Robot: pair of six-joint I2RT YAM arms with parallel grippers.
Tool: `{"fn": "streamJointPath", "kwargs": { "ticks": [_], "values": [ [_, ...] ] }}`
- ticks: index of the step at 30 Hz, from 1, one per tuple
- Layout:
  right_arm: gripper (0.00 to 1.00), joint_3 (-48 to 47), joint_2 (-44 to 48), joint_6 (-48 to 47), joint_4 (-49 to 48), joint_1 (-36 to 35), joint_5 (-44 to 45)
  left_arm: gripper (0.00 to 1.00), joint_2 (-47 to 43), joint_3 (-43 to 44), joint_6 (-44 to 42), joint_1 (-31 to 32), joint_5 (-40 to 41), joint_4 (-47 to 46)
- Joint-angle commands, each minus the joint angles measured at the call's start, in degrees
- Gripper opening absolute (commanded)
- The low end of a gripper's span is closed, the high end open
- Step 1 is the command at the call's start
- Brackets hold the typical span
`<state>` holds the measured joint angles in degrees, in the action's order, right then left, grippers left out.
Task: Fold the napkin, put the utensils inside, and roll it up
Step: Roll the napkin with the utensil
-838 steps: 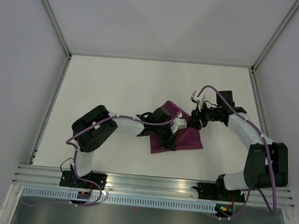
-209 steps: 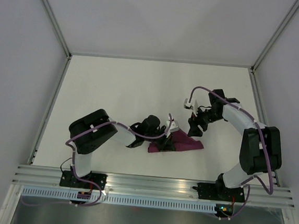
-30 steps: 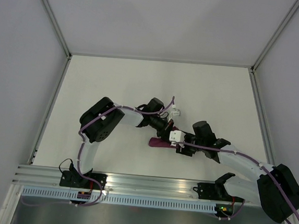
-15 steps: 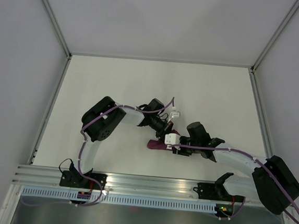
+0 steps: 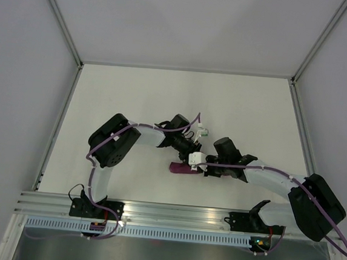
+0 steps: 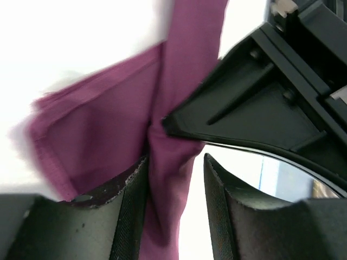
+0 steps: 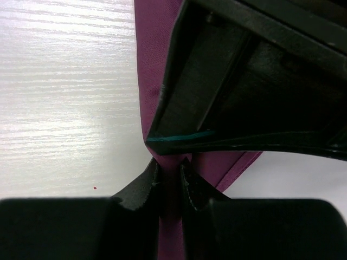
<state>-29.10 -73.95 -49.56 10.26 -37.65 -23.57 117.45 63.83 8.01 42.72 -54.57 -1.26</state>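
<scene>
The magenta napkin (image 5: pixel 179 167) lies bundled into a narrow roll on the white table, between the two arms. Up close, a fold of the napkin (image 6: pixel 103 141) stands between the jaws of my left gripper (image 6: pixel 174 158). It rests against the left finger (image 6: pixel 133 206), with a clear gap to the right one. That left gripper (image 5: pixel 191 154) is open. My right gripper (image 7: pixel 169 165) is shut on a ridge of the napkin (image 7: pixel 154 32), directly under the left gripper's black body (image 7: pixel 244 81). Seen from above, the right gripper (image 5: pixel 198 168) meets the roll's middle. The utensils are hidden.
The white table (image 5: pixel 134 96) is bounded by grey walls at the left, back and right. A metal rail (image 5: pixel 172 214) with both arm bases runs along the near edge. The two grippers crowd closely together over the roll.
My left gripper has opened and released its pinch on the napkin. My right gripper has moved down and toward the near edge and closed on the cloth.
</scene>
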Motion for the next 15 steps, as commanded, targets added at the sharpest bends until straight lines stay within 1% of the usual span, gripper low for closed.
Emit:
{"fn": "streamJointPath", "kwargs": {
  "ticks": [1, 4, 5, 7, 11, 14, 15],
  "values": [
    [0.06, -0.7, -3.3, -1.0, 9.3, 0.8, -1.4, 0.5, -4.2, -1.4, 0.1, -0.7, 12.3, 1.5],
    [0.06, -2.5, -5.5, -1.8, 12.1, 1.5, -2.6, 0.51, -6.9, -2.2, -0.1, -1.0, 17.5, 1.6],
    [0.06, -3.1, -6.1, -2.0, 13.1, 2.0, -3.1, 0.51, -8.6, -2.7, -0.2, -1.1, 19.5, -0.6],
    [0.06, -4.8, -8.0, -2.8, 15.6, 2.7, -4.7, 0.51, -10.7, -4.7, -0.3, -1.3, 24.1, -1.8],
    [0.05, -8.2, -11.5, -4.4, 19.3, 5.1, -7.1, 0.52, -17.0, -10.5, 0.2, -1.7, 31.2, -8.3],
    [0.05, -11.4, -14.9, -6.1, 22.6, 7.2, -9.0, 0.52, -22.3, -16.4, 1.0, -1.7, 37.4, -14.5],
    [0.05, -12.3, -17.0, -6.6, 24.3, 7.8, -9.5, 0.52, -25.3, -17.9, 1.0, -1.7, 40.0, -18.4]
  ]
}}
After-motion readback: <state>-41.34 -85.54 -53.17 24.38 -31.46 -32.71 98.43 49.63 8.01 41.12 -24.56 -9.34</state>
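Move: The left hand, already open around the cloth, has the middle of the napkin roll about 5 cm to its right, 2 cm back and 1 cm below; the roll's left end is some 6 cm left and 2 cm back. The loose flap's corner lies roughly 5 cm ahead and 4 cm right. From the right hand, pinching the roll, its middle is 2 cm left and level; the flap corner is about 7 cm ahead and 3 cm left. The right fingers keep their pinch on the napkin roll, almost in place, while that wrist rolls about 15 degrees, its top tipping forward. The already open left hand comes free of the cloth and speeds off about 6 cm forward and 5 cm left, away from the right hand's grip, rising late; its fingers swing counter-clockwise and tip further down, some 30 degrees altogether. ##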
